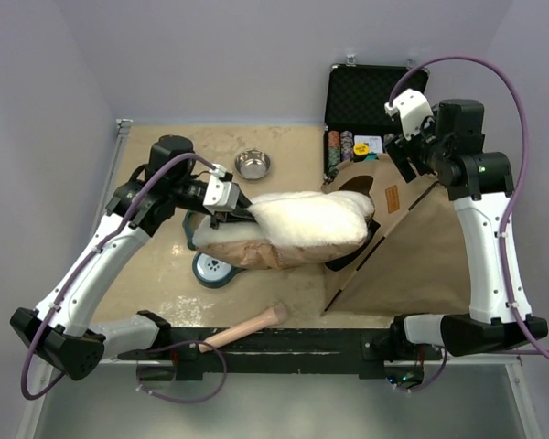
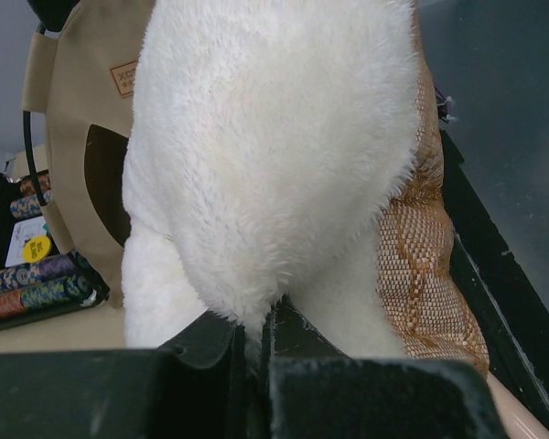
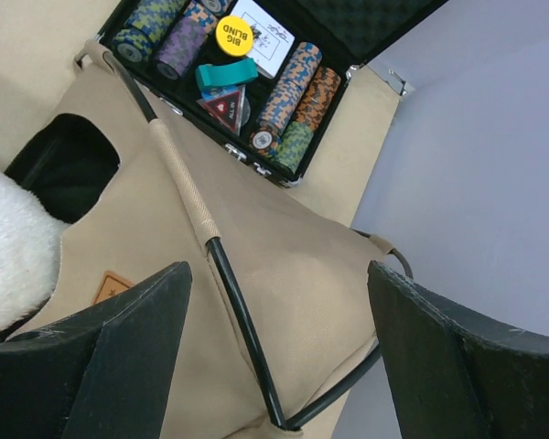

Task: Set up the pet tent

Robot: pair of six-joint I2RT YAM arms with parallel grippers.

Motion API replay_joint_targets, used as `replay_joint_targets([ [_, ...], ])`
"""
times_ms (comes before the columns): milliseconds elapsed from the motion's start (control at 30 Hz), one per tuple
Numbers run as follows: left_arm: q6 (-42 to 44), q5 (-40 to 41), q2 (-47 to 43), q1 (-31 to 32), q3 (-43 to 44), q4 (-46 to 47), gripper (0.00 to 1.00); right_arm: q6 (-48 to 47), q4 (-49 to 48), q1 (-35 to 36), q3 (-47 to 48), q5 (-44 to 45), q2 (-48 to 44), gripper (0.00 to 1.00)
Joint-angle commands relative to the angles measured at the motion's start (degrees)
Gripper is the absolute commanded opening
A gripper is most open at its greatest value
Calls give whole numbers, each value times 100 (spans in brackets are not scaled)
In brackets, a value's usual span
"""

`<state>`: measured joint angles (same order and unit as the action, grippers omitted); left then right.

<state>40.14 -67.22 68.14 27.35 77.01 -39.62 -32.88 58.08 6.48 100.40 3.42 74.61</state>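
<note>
The tan pet tent (image 1: 412,247) stands as a pyramid at the right, with its dark round opening facing left. A fluffy white pillow (image 1: 311,229) with a woven brown underside lies across the table's middle, and its right end reaches into that opening. My left gripper (image 1: 242,208) is shut on the pillow's fluffy top; in the left wrist view the white pile (image 2: 274,146) is pinched between the jaws of the left gripper (image 2: 261,338). My right gripper (image 3: 276,274) hovers open over the tent's top corner, where two black poles (image 3: 242,320) meet under the fabric (image 3: 329,247).
An open black case of poker chips (image 1: 371,101) sits behind the tent. A steel bowl (image 1: 252,165) is at the back centre. A teal round dish (image 1: 212,270) peeks from under the pillow. A pale pink stick (image 1: 247,327) lies by the black front rail (image 1: 284,347).
</note>
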Motion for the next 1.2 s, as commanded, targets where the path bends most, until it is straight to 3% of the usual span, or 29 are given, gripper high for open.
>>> replay_joint_targets([
  [0, -32, 50, -11, 173, -107, 1191, 0, -341, -8, -103, -2, -324, -69, 77],
  [300, -356, 526, 393, 297, -450, 1974, 0, -491, -16, -182, -380, -728, -69, 60],
  [467, -1129, 745, 797, 297, -494, 2379, 0, -579, -87, -209, -609, -790, -60, 29],
  [533, -1498, 964, 1033, 314, -416, 2371, 0, -596, -96, -217, -609, -886, -87, 7],
  [567, -1683, 1104, 1157, 323, -372, 2345, 0, -579, -122, -217, -609, -913, -113, 2],
  [867, -3353, 1984, 2747, 780, 428, 1501, 0, -746, -201, -217, -794, -1265, -324, 0],
  [1067, -4312, 2248, 3267, 964, 499, 1702, 0, -799, -201, -217, -943, -1423, -430, 0],
  [1167, -4908, 2774, 3267, 1123, 490, 2106, 0, -755, -175, -217, -1005, -1528, -447, 0],
])
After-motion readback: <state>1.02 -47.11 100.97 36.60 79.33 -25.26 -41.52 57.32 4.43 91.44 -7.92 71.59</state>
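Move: The tent's front opening, where the left hand is taking its held cushion, lies about 28 cm to that hand's right, 10 cm ahead and 17 cm below. The blue reel is roughly 12 cm left, 7 ahead and 32 below. For the right hand, the tent's black pole is about 4 cm below and 1 cm left, level fore and aft. From there the opening is 11 cm left, 5 back and 19 below; the chip case 22 ahead, 3 left and 30 below. The cushion, still pinched in the left fingers, is pushed down, rightward and forward towards the tent opening, dropping some 17 cm, mostly late, while that wrist rolls about 50 degrees around the fingers' line, top going forward. Meanwhile the tent's black pole is pinched by the right fingers, which come down about 4 cm and shut on it, then keep hold while the hand turns slightly counter-clockwise. ##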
